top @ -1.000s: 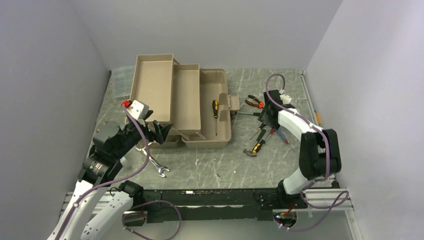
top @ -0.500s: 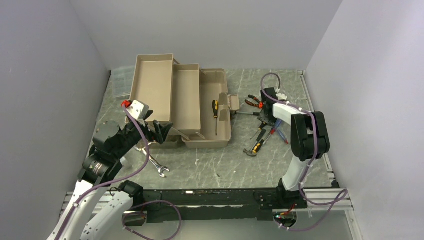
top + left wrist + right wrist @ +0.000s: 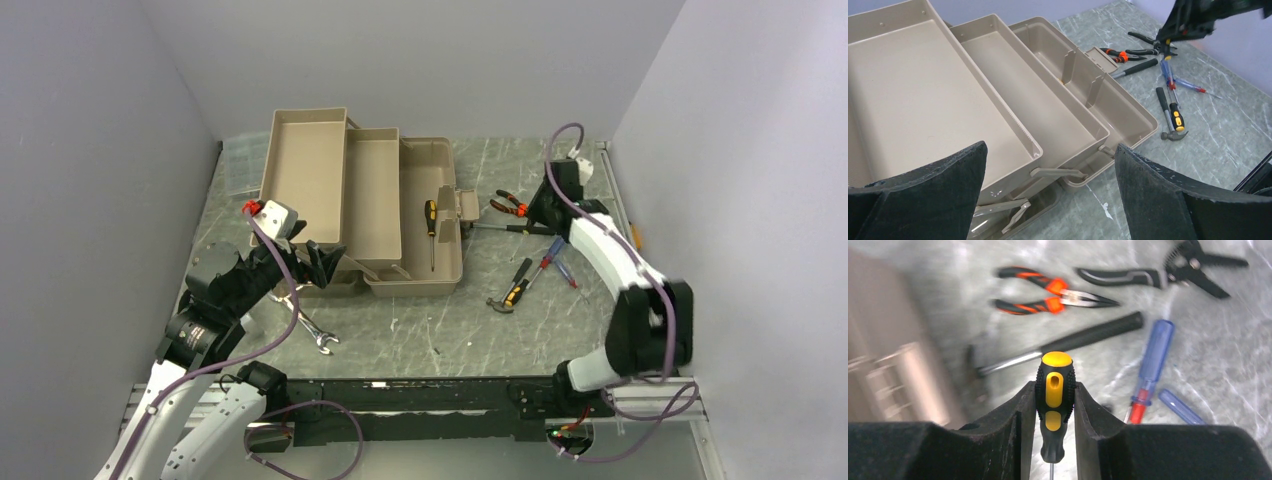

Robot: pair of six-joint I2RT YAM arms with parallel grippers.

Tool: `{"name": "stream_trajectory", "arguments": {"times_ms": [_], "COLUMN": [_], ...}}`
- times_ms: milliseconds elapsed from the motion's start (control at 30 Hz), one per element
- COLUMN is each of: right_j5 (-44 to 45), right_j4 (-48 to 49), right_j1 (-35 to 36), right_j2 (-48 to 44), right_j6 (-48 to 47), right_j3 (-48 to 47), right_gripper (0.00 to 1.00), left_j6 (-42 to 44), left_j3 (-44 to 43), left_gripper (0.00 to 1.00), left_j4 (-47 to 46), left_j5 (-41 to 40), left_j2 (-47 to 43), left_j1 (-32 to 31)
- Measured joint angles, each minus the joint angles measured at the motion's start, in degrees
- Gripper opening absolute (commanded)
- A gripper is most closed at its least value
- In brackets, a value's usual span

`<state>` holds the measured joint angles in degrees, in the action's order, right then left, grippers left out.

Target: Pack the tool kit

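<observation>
The tan toolbox (image 3: 445, 150) stands open at the back left with its fold-out trays (image 3: 908, 100) spread; a black-yellow screwdriver (image 3: 431, 230) lies in its bottom. My right gripper (image 3: 548, 208) hangs above the tool pile, shut on another black-yellow screwdriver (image 3: 1056, 370) by its handle, shaft pointing toward the front. Below it lie orange pliers (image 3: 1048, 295), black cutters (image 3: 1168, 270), a black-handled hammer (image 3: 1088, 335) and blue screwdrivers (image 3: 1153, 357). A second hammer (image 3: 510, 295) lies nearer. My left gripper (image 3: 1050, 150) hovers open at the toolbox's front left corner. A steel wrench (image 3: 310, 330) lies below it.
A clear compartmented organiser (image 3: 243, 160) sits at the back left beside the toolbox. Grey walls close in on the left, back and right. Bare marbled table (image 3: 420, 330) lies between the toolbox and the arm bases.
My right gripper has closed on the black-yellow screwdriver from the pile and lifted it, moving back. The left arm has not moved.
</observation>
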<state>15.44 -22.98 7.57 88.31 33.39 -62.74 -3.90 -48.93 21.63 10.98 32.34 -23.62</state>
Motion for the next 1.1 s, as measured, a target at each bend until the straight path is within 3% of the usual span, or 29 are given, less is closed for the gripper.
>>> {"name": "stream_trajectory", "arguments": {"times_ms": [133, 300, 433, 533, 700, 900, 1000, 1033, 1067, 1100], "right_j5": [-9.2, -21.6, -30.2, -32.6, -34.5, -32.3, -30.3, -29.4, -28.5, -27.7], "right_j4": [5.8, 11.9, 14.6, 15.8, 17.6, 18.8, 17.7, 16.9, 16.1, 15.6], "right_j1": [0.0, 0.9, 5.5, 13.2, 21.3, 26.0, 27.9, 28.4, 28.9, 29.2], "right_j2": [-14.0, -19.5, -13.9, -7.4, 3.9, 19.0, 25.2, 27.4, 29.4, 30.6], "right_j6": [-2.9, -3.6, -3.1, -3.1, -1.6, 1.1, 2.1, 2.6, 3.0, 3.3], "right_j3": [3.0, 1.6, -3.2, -8.5, -18.6, -31.6, -36.6, -38.5, -40.1, -41.0], "right_gripper": [0.00, 0.00, 0.00, 0.00, 0.00, 0.03, 0.10, 0.19, 0.35, 0.43], "left_j6": [0.0, 0.0, 0.0, 0.0, 0.0, 0.0, 0.0, 0.0, 0.0, 0.0], "left_j3": [0.0, 0.0, 0.0, 0.0, 0.0, 0.0, 0.0, 0.0, 0.0, 0.0], "left_gripper": [0.99, 0.99, 0.99, 0.99, 0.99, 0.99, 0.99, 0.99, 0.99, 0.99], "left_j4": [0.0, 0.0, 0.0, 0.0, 0.0, 0.0, 0.0, 0.0, 0.0, 0.0], "left_j5": [0.1, 0.2, 0.3, 0.3, 0.3, 0.3, 0.3, 0.3, 0.3, 0.3], "left_j2": [0.0, 0.0, 0.0, 0.0, 0.0, 0.0, -0.2, -0.3, -0.4, -0.5], "left_j1": [0.0, 0.0, 0.0, 0.0, 0.0, 0.0, 0.0, 0.0, 0.0, 0.0]}}
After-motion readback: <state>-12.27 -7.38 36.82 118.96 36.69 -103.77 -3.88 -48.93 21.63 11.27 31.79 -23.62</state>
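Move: The right hand already holds a black-and-yellow screwdriver some 10 cm above the table. The toolbox's middle tray, where it is taken, lies about 39 cm to its left, 6 cm ahead and near its own height. The hammer lies 5 cm ahead, 5 cm left and 10 cm below; the packed screwdriver is about 24 cm left, 3 cm ahead and 8 cm below. From the left hand the middle tray is roughly 23 cm ahead, 5 cm right and 20 cm below. Upward first, by about 17 cm, the right hand lifts the held screwdriver clear of the loose tools, then sweeps nearly 40 cm left over the bottom compartment to the middle tray. It turns counter-clockwise by some 50 degrees while its fingertips swing up, and finally sinks several centimetres with a little forward reach over the tray, fingers keeping their grip. ##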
